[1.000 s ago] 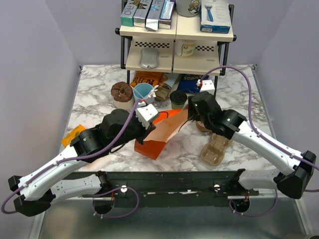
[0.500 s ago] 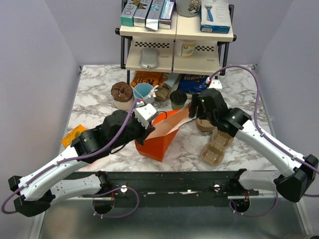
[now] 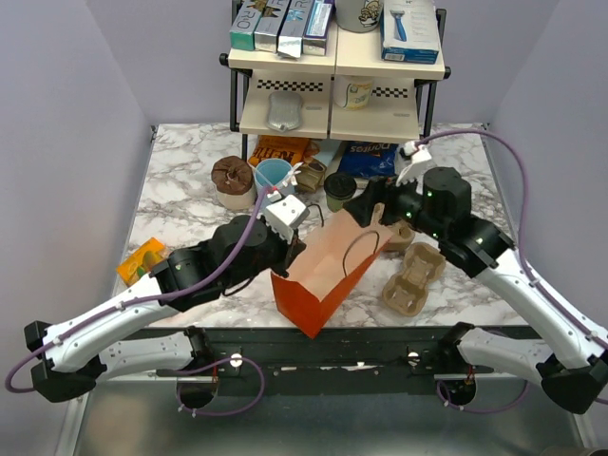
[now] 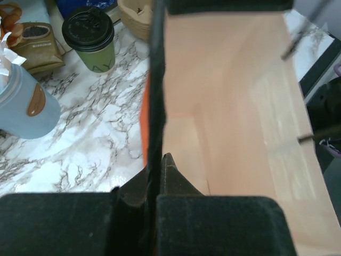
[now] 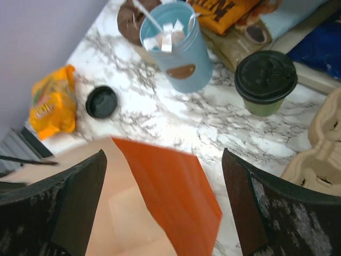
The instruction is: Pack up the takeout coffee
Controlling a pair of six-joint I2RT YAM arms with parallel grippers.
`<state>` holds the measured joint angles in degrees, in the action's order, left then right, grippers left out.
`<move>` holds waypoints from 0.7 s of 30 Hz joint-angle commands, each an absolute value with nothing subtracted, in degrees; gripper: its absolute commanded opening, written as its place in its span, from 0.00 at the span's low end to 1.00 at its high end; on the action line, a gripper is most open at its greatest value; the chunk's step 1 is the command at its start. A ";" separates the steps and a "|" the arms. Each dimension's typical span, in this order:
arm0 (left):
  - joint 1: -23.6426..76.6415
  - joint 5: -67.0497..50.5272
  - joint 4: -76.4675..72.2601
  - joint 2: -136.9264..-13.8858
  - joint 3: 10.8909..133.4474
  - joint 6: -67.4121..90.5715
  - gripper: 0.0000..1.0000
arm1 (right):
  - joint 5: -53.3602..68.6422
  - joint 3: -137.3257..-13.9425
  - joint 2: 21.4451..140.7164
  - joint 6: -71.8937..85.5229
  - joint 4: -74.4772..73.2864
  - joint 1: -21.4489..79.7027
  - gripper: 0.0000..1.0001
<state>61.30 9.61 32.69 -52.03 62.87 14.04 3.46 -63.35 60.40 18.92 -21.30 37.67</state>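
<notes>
The takeout coffee (image 3: 338,187), olive green with a black lid, stands upright on the marble behind an orange paper bag (image 3: 323,271); it also shows in the left wrist view (image 4: 90,38) and the right wrist view (image 5: 265,80). My left gripper (image 3: 285,245) is shut on the bag's near-left rim (image 4: 158,160), with the bag's tan inside (image 4: 229,106) to its right. My right gripper (image 3: 369,211) hangs open above the bag's far rim (image 5: 164,160), nothing between its fingers. The bag's mouth (image 5: 133,213) lies below it, and the coffee stands just beyond.
A light blue cup (image 3: 274,174) with stirrers and a brown-topped cup (image 3: 232,177) stand left of the coffee. Pulp cup carriers (image 3: 414,275) lie to the right. A yellow snack packet (image 5: 50,104) and a loose black lid (image 5: 101,101) lie at the left. A shelf rack (image 3: 337,90) stands behind.
My right gripper has opened wide, let go of the bag's rim and risen. The bag has swung up and opened, still held by my left gripper.
</notes>
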 commanded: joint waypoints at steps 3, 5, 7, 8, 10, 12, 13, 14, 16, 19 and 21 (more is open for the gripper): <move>67.31 24.07 29.98 -53.08 64.16 18.72 0.00 | -15.19 -68.72 54.67 30.75 -29.51 37.44 1.00; 69.25 27.23 28.92 -53.79 64.07 19.07 0.00 | -18.88 -68.73 52.57 32.95 -33.55 37.44 1.00; 72.15 33.55 28.48 -55.10 64.25 20.21 0.00 | -20.12 -68.73 51.07 34.97 -36.37 37.44 1.00; 73.12 35.84 28.48 -55.72 64.51 21.08 0.00 | -20.04 -68.82 50.63 35.50 -39.00 37.44 1.00; 75.48 41.12 28.39 -57.47 65.04 22.59 0.00 | -19.17 -69.34 49.66 36.82 -41.56 37.44 1.00; 76.90 43.76 27.95 -58.44 65.30 22.85 0.00 | -15.76 -69.61 49.74 37.79 -44.46 37.44 1.00; 78.21 45.42 27.60 -58.97 65.22 22.76 0.00 | -14.43 -69.61 49.83 38.75 -45.34 37.44 1.00; 78.74 46.66 27.25 -59.32 65.13 23.20 0.00 | -13.11 -69.17 49.92 39.54 -46.83 37.44 1.00; 80.15 49.64 26.98 -60.37 65.30 24.34 0.00 | -10.29 -68.03 49.75 40.69 -47.20 37.44 1.00; 81.38 51.59 26.46 -61.78 65.30 25.66 0.00 | -7.56 -66.01 50.27 40.70 -46.67 37.44 1.00; 82.53 51.59 24.61 -62.14 65.39 25.84 0.00 | -5.89 -65.48 51.23 40.61 -46.67 37.44 0.99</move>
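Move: The open paper bag hangs from the left gripper, its middle roughly 8 cm right, 2 cm back and 12 cm below. From the empty right gripper, the bag's middle is some 12 cm back, 6 cm left and 12 cm down. About 22 cm below that gripper stand the green coffee cup, 12 cm ahead and 4 cm left; the far cup carrier, 9 cm ahead and 9 cm right; and the near carrier, 7 cm back and 15 cm right. Swing the right gripper up and about 8 cm to the right, clear of the bag's far rim, then draw it back some 4 cm and lower it to its starting height, fingers wide open, yawing clockwise and tipping down. Meanwhile keep the left gripper shut on the bag, easing it a little to the right and turning it some 15 degrees counter-clockwise. ##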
